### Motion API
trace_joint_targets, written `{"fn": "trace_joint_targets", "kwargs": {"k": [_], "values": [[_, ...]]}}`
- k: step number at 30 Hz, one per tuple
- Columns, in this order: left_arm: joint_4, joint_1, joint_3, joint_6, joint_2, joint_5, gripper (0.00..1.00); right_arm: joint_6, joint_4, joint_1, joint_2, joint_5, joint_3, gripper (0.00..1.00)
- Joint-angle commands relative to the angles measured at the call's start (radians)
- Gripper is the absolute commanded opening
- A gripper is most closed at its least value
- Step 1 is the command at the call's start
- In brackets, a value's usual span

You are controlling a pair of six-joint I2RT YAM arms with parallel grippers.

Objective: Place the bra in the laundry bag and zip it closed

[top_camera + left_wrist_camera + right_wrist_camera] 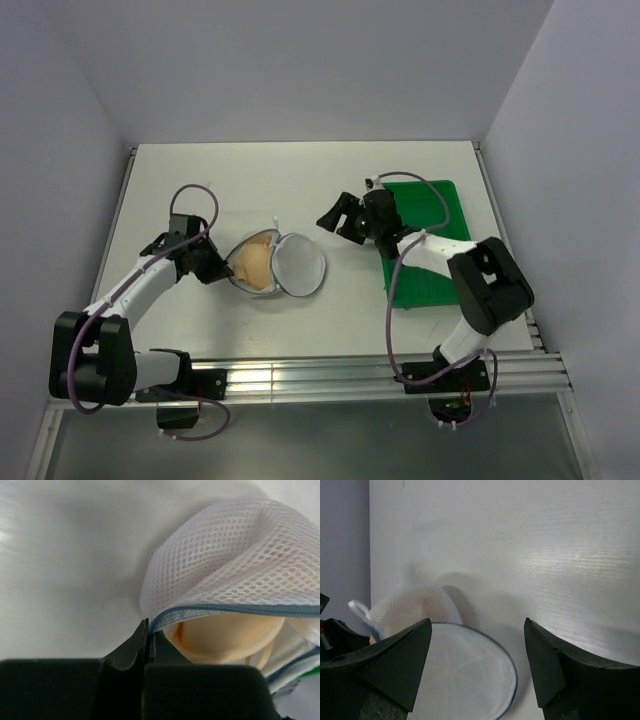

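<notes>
The laundry bag [297, 265] lies mid-table, a white mesh pouch with a dark zipper rim, its round flap folded open to the right. The peach bra [252, 265] sits inside the open left half. My left gripper [215, 266] is shut on the bag's zipper rim at its left edge. In the left wrist view the jaws [148, 630] pinch the grey-blue zipper tape, with the mesh bag [235, 555] domed over the bra [225, 635]. My right gripper [335, 222] hangs open just right of the bag, holding nothing. In its wrist view the gripper [477, 652] frames the bag's flat flap [465, 675].
A green rectangular tray [425, 240] lies at the right of the table, under the right arm. White table surface [270, 180] stretches behind the bag. Walls close in at the back and both sides.
</notes>
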Motion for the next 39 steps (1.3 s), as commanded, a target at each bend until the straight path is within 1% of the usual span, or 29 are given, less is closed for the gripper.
{"fn": "trace_joint_targets", "kwargs": {"k": [1,3,5,10,22,27,29,32,35,36,38,39], "values": [[-0.047,0.007,0.072,0.076,0.008,-0.117,0.00,0.017,0.259,-0.020,0.076,-0.126,-0.004,0.81],[-0.071,0.007,0.108,0.091,0.005,-0.145,0.00,0.026,0.299,-0.020,0.122,-0.134,0.011,0.81],[-0.090,0.007,0.134,0.102,0.003,-0.176,0.00,0.033,0.301,-0.020,0.165,-0.140,0.049,0.80],[-0.107,0.007,0.161,0.124,0.003,-0.193,0.00,0.073,0.346,-0.018,0.240,-0.194,0.098,0.79],[-0.092,0.007,0.206,0.141,0.065,-0.203,0.00,0.164,0.621,-0.001,0.409,-0.329,0.092,0.79],[-0.085,0.007,0.221,0.145,0.082,-0.202,0.00,0.225,0.678,0.023,0.448,-0.364,0.100,0.78],[-0.082,0.007,0.224,0.147,0.085,-0.203,0.00,0.218,0.630,0.032,0.455,-0.352,0.121,0.75],[-0.081,0.007,0.229,0.150,0.088,-0.203,0.00,0.176,0.490,0.052,0.439,-0.295,0.137,0.65],[-0.084,0.007,0.238,0.154,0.095,-0.203,0.00,0.136,0.438,0.071,0.414,-0.270,0.131,0.57],[-0.084,0.007,0.244,0.156,0.100,-0.202,0.00,0.120,0.435,0.074,0.408,-0.272,0.119,0.53],[-0.090,0.010,0.263,0.157,0.108,-0.202,0.00,0.107,0.450,0.075,0.386,-0.284,0.082,0.49],[-0.093,0.009,0.270,0.157,0.109,-0.232,0.00,0.103,0.450,0.075,0.379,-0.289,0.073,0.47]]}}
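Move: The right gripper, open and empty, has the lid's far rim about 9 cm to its left, level with it front to back and some 7 cm below. The white tab is roughly 13 cm left and 3 cm ahead. The bra in the open bag is 18 cm left and 5 cm back. The green tray's middle is about 23 cm right, level. From the left gripper, already pinching the bag's zipper edge, that rim is 15 cm right and 9 cm ahead. Bring the right gripper left about 9 cm and down some 6 to the lid's far rim, swinging out forward 3 cm first and coming back, while turning it about 15 degrees counter-clockwise; half close the fingers over the rim on arrival. Meanwhile keep the left pinch on the zipper edge and draw it forward and left, lifting slightly and rolling its left side up. ##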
